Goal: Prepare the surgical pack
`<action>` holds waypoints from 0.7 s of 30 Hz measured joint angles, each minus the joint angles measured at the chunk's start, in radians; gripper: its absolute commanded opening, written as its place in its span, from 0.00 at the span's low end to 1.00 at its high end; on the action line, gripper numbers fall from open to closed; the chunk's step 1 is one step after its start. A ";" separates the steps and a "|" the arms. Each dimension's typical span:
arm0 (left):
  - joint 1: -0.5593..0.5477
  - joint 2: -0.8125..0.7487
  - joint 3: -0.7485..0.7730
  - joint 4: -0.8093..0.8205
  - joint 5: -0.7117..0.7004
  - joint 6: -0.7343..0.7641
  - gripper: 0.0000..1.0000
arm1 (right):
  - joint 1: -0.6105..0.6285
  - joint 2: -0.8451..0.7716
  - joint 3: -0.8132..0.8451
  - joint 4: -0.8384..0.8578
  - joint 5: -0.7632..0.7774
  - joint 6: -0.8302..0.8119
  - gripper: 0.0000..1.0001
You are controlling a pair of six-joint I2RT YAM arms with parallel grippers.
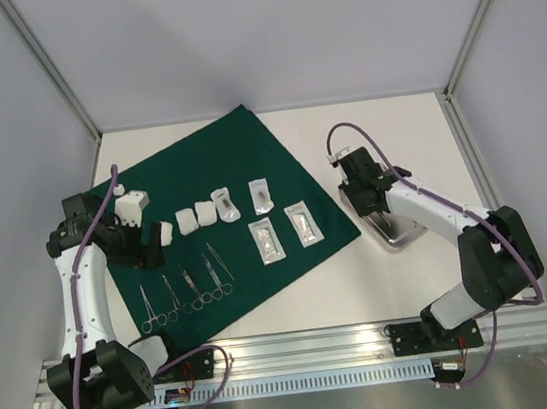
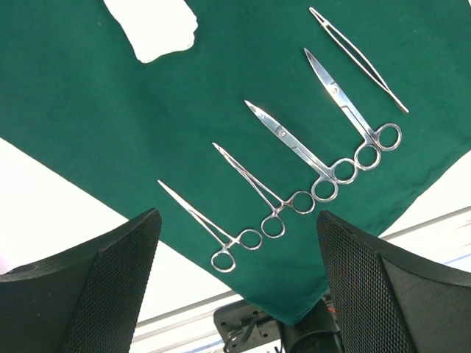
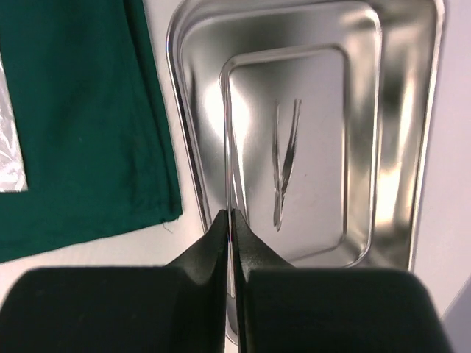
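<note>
The dark green cloth [image 1: 226,150] lies spread flat, left of centre. On it are white gauze pieces [image 1: 196,218], four clear pouches [image 1: 267,239] and a row of steel instruments [image 1: 184,292]. My left gripper [image 1: 152,220] hangs open above the cloth. Its wrist view shows scissors [image 2: 294,143], clamps [image 2: 243,191], tweezers [image 2: 360,62] and one gauze piece [image 2: 158,29] beyond the wide-apart fingers [image 2: 125,265]. The steel tray [image 1: 414,236] sits right of the cloth. My right gripper [image 3: 230,215] is shut just over the tray's [image 3: 434,110] near left part, with a thin steel instrument between its fingers. A pair of tweezers [image 3: 283,162] lies inside.
The cloth's right corner [image 3: 73,110] ends just left of the tray. Bare white table [image 1: 365,132] lies behind and in front of the tray. Grey walls with metal posts [image 1: 473,37] close in the sides and back. An aluminium rail [image 1: 323,349] runs along the near edge.
</note>
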 measured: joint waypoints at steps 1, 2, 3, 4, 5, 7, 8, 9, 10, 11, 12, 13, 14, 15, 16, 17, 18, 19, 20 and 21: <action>0.000 0.000 0.000 0.000 0.000 0.000 0.96 | -0.006 0.000 -0.031 0.013 -0.018 -0.016 0.00; 0.000 0.000 0.000 -0.001 0.000 0.000 0.96 | -0.013 0.000 -0.056 0.025 -0.034 -0.030 0.00; 0.000 0.000 0.000 -0.003 -0.001 0.000 0.96 | -0.025 0.000 -0.074 0.036 -0.046 -0.040 0.00; 0.000 0.000 0.000 -0.005 -0.001 0.000 0.96 | -0.045 0.000 -0.087 0.044 -0.060 -0.050 0.01; 0.000 0.000 0.000 -0.006 -0.001 0.000 0.96 | -0.065 0.000 -0.094 0.050 -0.068 -0.056 0.00; 0.000 0.000 0.000 -0.009 -0.002 0.000 0.96 | -0.106 0.002 -0.094 0.068 -0.077 -0.067 0.00; 0.000 0.000 0.000 -0.010 -0.002 0.000 0.96 | -0.118 0.004 -0.094 0.078 -0.078 -0.070 0.00; 0.000 0.000 0.000 -0.011 -0.003 0.000 0.96 | -0.128 0.006 -0.094 0.086 -0.080 -0.074 0.01; 0.000 0.000 0.000 -0.011 -0.004 0.000 0.96 | -0.133 0.012 -0.094 0.094 -0.085 -0.078 0.00; 0.000 0.000 0.000 -0.011 -0.005 0.000 0.96 | -0.135 0.021 -0.094 0.102 -0.089 -0.083 0.01; 0.000 0.000 0.000 -0.011 -0.005 0.000 0.96 | -0.135 0.035 -0.094 0.109 -0.097 -0.088 0.00; 0.000 0.000 0.000 -0.011 -0.005 0.000 0.96 | -0.135 0.049 -0.094 0.114 -0.099 -0.092 0.01; 0.000 0.000 0.000 -0.011 -0.005 0.000 0.96 | -0.135 0.061 -0.094 0.117 -0.104 -0.095 0.01; 0.000 0.000 0.000 -0.011 -0.006 0.000 0.96 | -0.134 0.076 -0.094 0.119 -0.107 -0.098 0.01; 0.000 0.000 0.000 -0.011 -0.006 0.000 0.96 | -0.134 0.090 -0.094 0.120 -0.110 -0.101 0.01; 0.000 0.000 0.000 -0.011 -0.006 0.000 0.96 | -0.134 0.101 -0.094 0.121 -0.111 -0.103 0.00; 0.000 0.000 0.000 -0.011 -0.008 0.000 0.96 | -0.134 0.109 -0.094 0.122 -0.111 -0.104 0.00; 0.000 0.000 0.000 -0.011 -0.008 0.000 0.96 | -0.134 0.113 -0.094 0.123 -0.110 -0.105 0.00; 0.000 0.000 0.000 -0.011 -0.009 0.000 0.96 | -0.134 0.115 -0.094 0.126 -0.110 -0.106 0.00; 0.000 0.000 0.000 -0.011 -0.009 0.000 0.96 | -0.134 0.116 -0.094 0.129 -0.110 -0.106 0.00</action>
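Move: The metal tray the right hand brings its tweezers to has its middle about 5 cm to that hand's right, level with it fore and aft, and some 7 cm below. The tweezers already in it lie about 3 cm right, 1 cm back and 7 cm down; the green drape's near corner is 3 cm left, 4 cm back, 8 cm down. From the left hand the tray is some 61 cm right, 10 cm ahead, 13 cm below. The tweezers, still pinched in the right hand's shut fingers, are lowered about 6 cm in all into the left part of the tray, alongside the pair lying there. The hand sinks and swings some 3 cm right, drawing back a little and coming forward again, then goes nearly straight down, the fingers steepening slightly and easing to a stop. ##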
